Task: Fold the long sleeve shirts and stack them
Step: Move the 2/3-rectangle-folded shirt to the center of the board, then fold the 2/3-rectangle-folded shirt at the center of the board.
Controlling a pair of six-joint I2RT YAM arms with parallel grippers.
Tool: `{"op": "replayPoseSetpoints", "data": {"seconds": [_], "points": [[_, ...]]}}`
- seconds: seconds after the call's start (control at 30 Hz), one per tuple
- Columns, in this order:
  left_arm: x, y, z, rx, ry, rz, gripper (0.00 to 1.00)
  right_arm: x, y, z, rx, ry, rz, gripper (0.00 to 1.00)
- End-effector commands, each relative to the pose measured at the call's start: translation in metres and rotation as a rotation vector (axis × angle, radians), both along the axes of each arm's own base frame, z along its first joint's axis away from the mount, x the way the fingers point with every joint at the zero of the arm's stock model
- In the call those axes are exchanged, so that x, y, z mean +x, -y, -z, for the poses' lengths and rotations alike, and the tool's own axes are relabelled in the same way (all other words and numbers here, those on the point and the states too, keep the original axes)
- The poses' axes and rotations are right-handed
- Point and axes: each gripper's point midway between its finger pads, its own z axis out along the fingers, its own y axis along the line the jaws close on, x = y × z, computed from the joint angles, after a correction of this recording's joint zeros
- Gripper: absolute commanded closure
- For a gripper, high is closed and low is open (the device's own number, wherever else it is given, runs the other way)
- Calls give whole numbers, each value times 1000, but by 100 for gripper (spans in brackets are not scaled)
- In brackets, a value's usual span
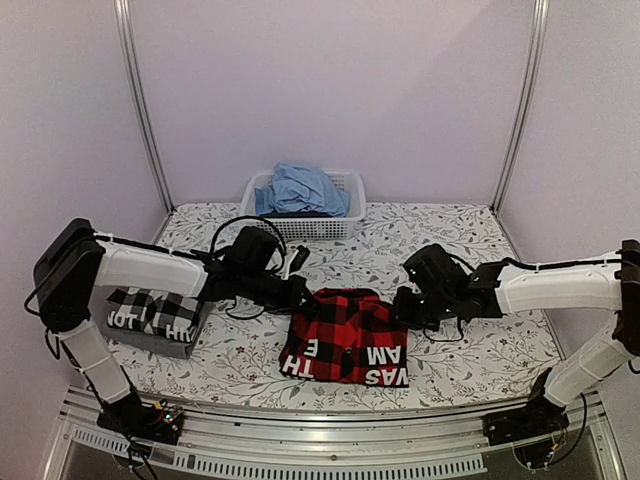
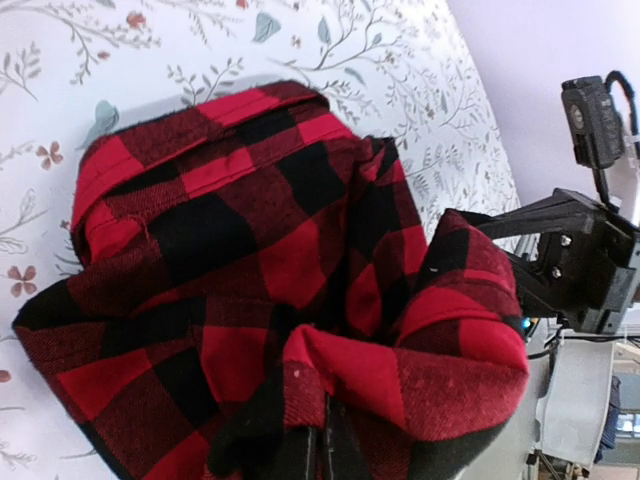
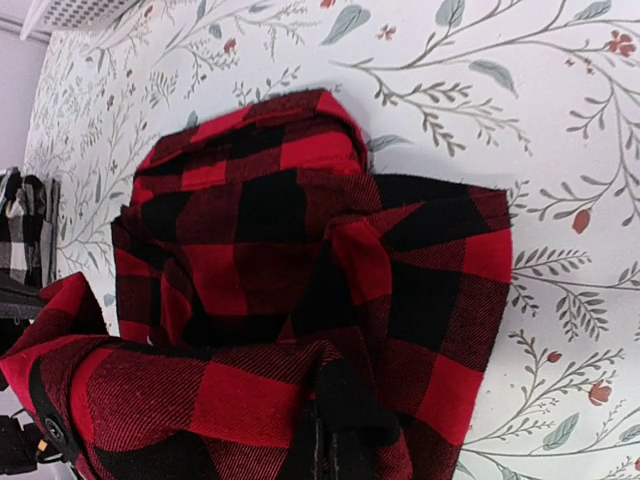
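A red-and-black check flannel shirt (image 1: 345, 335) lies partly folded at the middle of the table, with white letters on its near black band. My left gripper (image 1: 303, 293) is shut on its far left edge, and a fold of the cloth (image 2: 250, 250) bunches over the closed jaws (image 2: 325, 445). On the shirt's far right edge my right gripper (image 1: 400, 305) is shut too, with flannel (image 3: 300, 260) draped over its tips (image 3: 330, 450). A folded black-and-white check shirt (image 1: 155, 312) with white-lettered dark bands lies at the left, on grey cloth.
A white basket (image 1: 345, 222) holding blue cloth (image 1: 300, 188) stands at the back centre. The table has a floral cover (image 1: 480, 345). The right arm (image 2: 590, 260) shows in the left wrist view. Metal frame posts rise at both back corners.
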Motion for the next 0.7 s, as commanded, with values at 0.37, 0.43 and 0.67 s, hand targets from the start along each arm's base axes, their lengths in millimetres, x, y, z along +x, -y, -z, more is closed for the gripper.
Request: {"op": "replayPoseSetpoints", "data": {"seconds": [0.37, 0.43, 0.67], "points": [[51, -23, -28, -21, 98, -89, 100, 75, 11, -44, -90, 167, 139, 100], [62, -24, -23, -21, 94, -88, 100, 87, 12, -39, -88, 162, 141, 100], [110, -29, 12, -29, 22, -127, 100, 132, 19, 0, -78, 141, 141, 100]]}}
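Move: Both hands already pinch the far edge of the red-plaid shirt, roughly 8 cm above the table. The board centre lies about 6 cm ahead of the left hand and 8 cm to its right; from the right hand, it is some 8 cm ahead and 13 cm left. The laundry basket stands roughly 28 cm straight ahead of the left hand, and the folded shirts sit about 34 cm to its left, nearly level with it. Forward together towards the basket, both hands carry the pinched edge about 10 cm, gathering speed as they go. They first lift a little, the right hand about 4 cm and the left less, then sink back to roughly their starting height. The left drifts slightly left, the right slightly right at the end; both grips stay shut. ##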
